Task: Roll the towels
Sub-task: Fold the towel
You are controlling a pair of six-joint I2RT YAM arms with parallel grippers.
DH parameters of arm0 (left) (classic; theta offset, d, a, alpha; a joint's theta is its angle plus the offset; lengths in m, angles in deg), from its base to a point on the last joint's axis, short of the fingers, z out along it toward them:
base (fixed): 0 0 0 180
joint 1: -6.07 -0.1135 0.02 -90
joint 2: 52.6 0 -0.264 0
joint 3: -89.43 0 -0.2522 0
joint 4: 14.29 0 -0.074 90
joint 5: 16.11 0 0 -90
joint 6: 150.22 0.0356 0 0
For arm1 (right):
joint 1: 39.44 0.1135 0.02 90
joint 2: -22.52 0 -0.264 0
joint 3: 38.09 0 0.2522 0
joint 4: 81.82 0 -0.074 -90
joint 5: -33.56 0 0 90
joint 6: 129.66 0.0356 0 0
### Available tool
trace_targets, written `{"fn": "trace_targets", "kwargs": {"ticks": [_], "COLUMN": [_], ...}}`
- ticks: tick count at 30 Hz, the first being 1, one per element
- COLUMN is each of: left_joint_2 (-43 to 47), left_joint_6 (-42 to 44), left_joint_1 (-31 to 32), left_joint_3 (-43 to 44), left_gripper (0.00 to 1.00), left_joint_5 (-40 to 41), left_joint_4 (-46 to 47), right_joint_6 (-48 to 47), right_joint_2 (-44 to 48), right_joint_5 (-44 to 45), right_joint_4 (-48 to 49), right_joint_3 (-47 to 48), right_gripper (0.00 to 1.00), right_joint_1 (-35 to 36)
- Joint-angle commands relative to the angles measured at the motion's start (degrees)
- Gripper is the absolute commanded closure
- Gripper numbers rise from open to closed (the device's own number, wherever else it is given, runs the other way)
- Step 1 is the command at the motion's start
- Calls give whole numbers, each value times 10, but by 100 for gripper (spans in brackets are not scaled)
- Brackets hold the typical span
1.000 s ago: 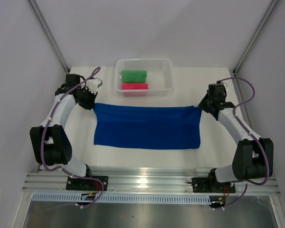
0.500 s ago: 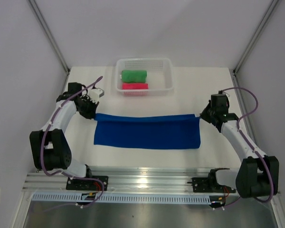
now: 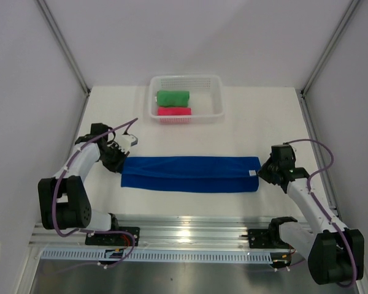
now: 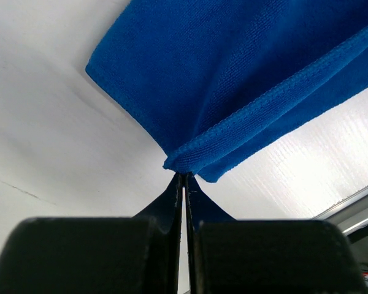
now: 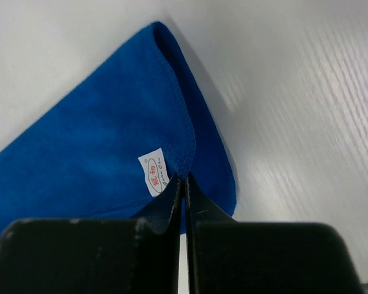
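The royal blue towel (image 3: 190, 174) lies folded in half as a long strip across the middle of the table, its white tag (image 5: 154, 173) near the right end. My left gripper (image 3: 121, 164) is shut on the towel's (image 4: 233, 73) left corner, and its fingertips (image 4: 184, 177) pinch the hem. My right gripper (image 3: 262, 171) is shut on the right corner beside the tag, fingertips (image 5: 184, 179) pressed on the folded edge of the blue towel (image 5: 98, 141). A rolled green towel (image 3: 173, 97) and a rolled pink towel (image 3: 174, 111) lie in the basket.
The white mesh basket (image 3: 216, 98) stands at the back centre of the white table. Metal frame posts rise at the back corners, and an aluminium rail (image 3: 190, 231) with both arm bases runs along the near edge.
Both grippers have pulled the towel's far edge toward the near side. The flat blue sheet is now folded in half into a narrow strip.
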Motion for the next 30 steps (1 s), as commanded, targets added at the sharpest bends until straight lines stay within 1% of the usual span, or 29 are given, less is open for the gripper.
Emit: {"fn": "trace_targets", "kwargs": {"ticks": [1, 12, 18, 24, 30], "left_joint_2": [-1, 6, 3, -6, 0], "left_joint_6": [30, 38, 43, 44, 42], "left_joint_1": [-12, -21, -21, -21, -21], "left_joint_3": [-3, 25, 6, -6, 22], "left_gripper": [99, 99, 99, 99, 99], "left_joint_5": [7, -2, -2, -1, -12], "left_joint_4": [-1, -30, -24, -24, -47], "right_joint_6": [32, 38, 48, 67, 57], "right_joint_2": [21, 19, 17, 8, 26], "right_joint_5": [6, 15, 19, 18, 37], "right_joint_4": [-15, -46, -62, -45, -66], "right_joint_3": [-14, -15, -25, -49, -33], "right_gripper": [100, 100, 100, 100, 100], "right_joint_1": [10, 21, 31, 33, 33]}}
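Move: Each of my hands pinches one end of the blue towel's folded-over edge. For my right hand, the underlying near-right corner lies about 5 cm straight back and 4 cm below; the white label is 3 cm to its left, level fore and aft, and the fold's right end is some 11 cm ahead, 4 cm below. From my left hand, the near-left corner is roughly 4 cm straight back and 3 cm down, the fold's left end about 9 cm ahead and 1 cm right. I keep both pinches shut and draw the blue edge on towards the near edge beneath it. My right hand does most of it: it eases back, then sinks more quickly beside the near-right corner, about 4 cm back and 3.5 cm down in all, its fingers tipping some 10 degrees steeper. My left hand creeps only about 1 cm back, holding its end nearly in place. ##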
